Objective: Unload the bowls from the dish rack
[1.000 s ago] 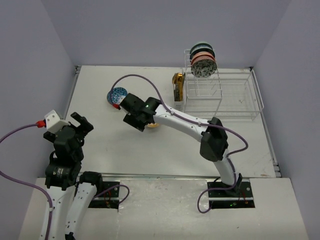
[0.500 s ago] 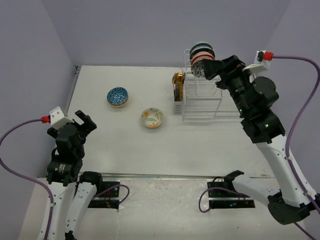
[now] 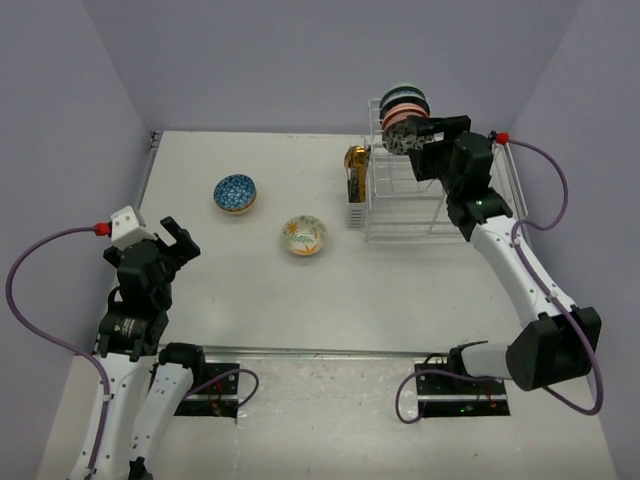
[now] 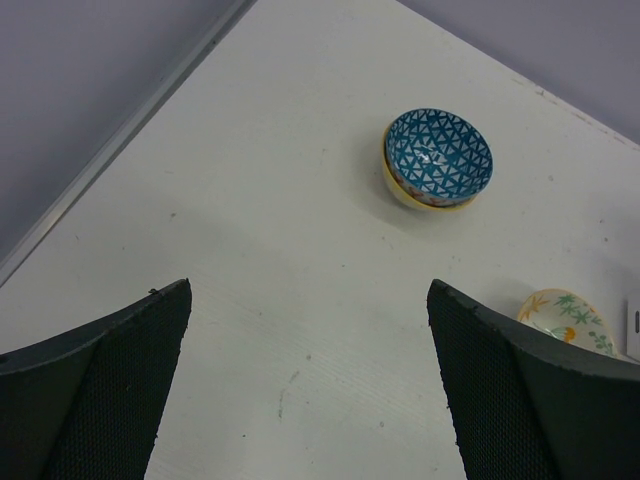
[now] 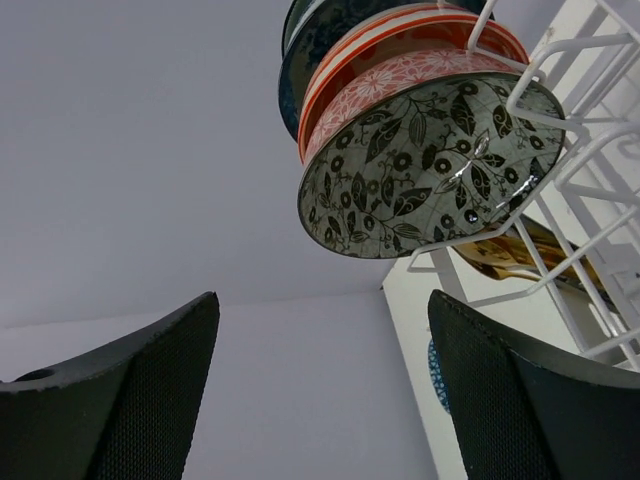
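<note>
The white wire dish rack (image 3: 480,205) stands at the back right. Several bowls (image 3: 405,120) stand on edge in its upright slots. In the right wrist view the front one is a grey leaf-patterned bowl (image 5: 430,165), with an orange-red bowl (image 5: 400,45) behind it. My right gripper (image 3: 428,135) is open and empty beside these bowls, a little below the grey one (image 5: 322,300). A blue patterned bowl (image 3: 235,193) (image 4: 437,158) and a cream bowl (image 3: 304,235) (image 4: 565,320) sit on the table. My left gripper (image 3: 172,240) (image 4: 308,300) hovers open at the near left.
A gold-brown utensil holder (image 3: 355,175) (image 5: 510,255) hangs on the rack's left side. Purple walls close in the table (image 3: 300,290) at the back and on both sides. The low wire basket part of the rack reaches toward the right edge.
My right arm let go of the cream bowl on the table and swung back to the rack, ending beside the standing bowls. The left arm barely shifted.
</note>
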`<state>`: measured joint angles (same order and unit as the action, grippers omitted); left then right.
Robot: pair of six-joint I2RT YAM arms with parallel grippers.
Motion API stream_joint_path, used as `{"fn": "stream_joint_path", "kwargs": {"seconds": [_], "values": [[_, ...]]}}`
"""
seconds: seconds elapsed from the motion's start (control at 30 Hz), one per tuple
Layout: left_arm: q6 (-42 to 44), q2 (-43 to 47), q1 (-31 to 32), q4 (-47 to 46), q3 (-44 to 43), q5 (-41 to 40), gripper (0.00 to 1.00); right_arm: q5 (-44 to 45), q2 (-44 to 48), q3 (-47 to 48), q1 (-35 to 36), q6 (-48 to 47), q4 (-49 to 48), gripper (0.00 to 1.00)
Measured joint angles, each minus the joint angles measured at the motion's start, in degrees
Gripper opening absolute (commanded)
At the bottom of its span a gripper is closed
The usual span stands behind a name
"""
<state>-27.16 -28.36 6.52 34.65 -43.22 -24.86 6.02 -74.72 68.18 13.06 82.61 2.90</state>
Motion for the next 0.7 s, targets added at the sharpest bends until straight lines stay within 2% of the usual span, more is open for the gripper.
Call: {"fn": "stream_joint_path", "kwargs": {"seconds": [0.3,0.53,0.57,0.67,0.7], "values": [[0.39,0.26,0.02,-0.74,0.0,0.94,1.0,2.38,-6.08,0.81,-0.07,7.5,-5.03,0.72],[0.39,0.63,1.09,-0.74,0.0,1.18,1.0,2.4,-11.43,3.32,-0.44,9.51,-7.37,0.6],[0.42,0.63,1.2,-0.74,0.0,1.22,1.0,2.43,-11.72,3.39,-0.44,9.75,-7.65,0.56],[0.42,0.7,1.49,-0.74,0.0,1.27,1.0,2.51,-12.04,3.39,-0.44,10.62,-8.76,0.54],[0.42,0.74,1.51,-0.74,0.0,1.29,1.0,2.71,-12.02,3.32,-0.44,11.04,-9.14,0.5]]}}
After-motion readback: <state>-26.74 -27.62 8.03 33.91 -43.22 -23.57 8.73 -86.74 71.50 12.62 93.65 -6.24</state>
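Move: The grey leaf-patterned bowl, front one in the rack, has its middle roughly 9 cm ahead of the right hand, 2 cm to its right and 7 cm below. The pink bowl nests just behind, about 3 cm farther out than the grey one. The cutlery stands some 12 cm ahead of the hand, 12 cm to its left and 19 cm lower. From the left hand, the grey bowl lies roughly 31 cm ahead, 58 cm right and 4 cm higher. The grey bowl's upper rim is what the right hand closes in on: it reaches about 6 cm forward, sinking some 2 cm on the way, and slows at the end. It rolls about 10 degrees, left side rising, while the fingers narrow from nearly wide to about half open, one over the bowl's inside and the other by the rim's outer side; a touch can't be made out. ##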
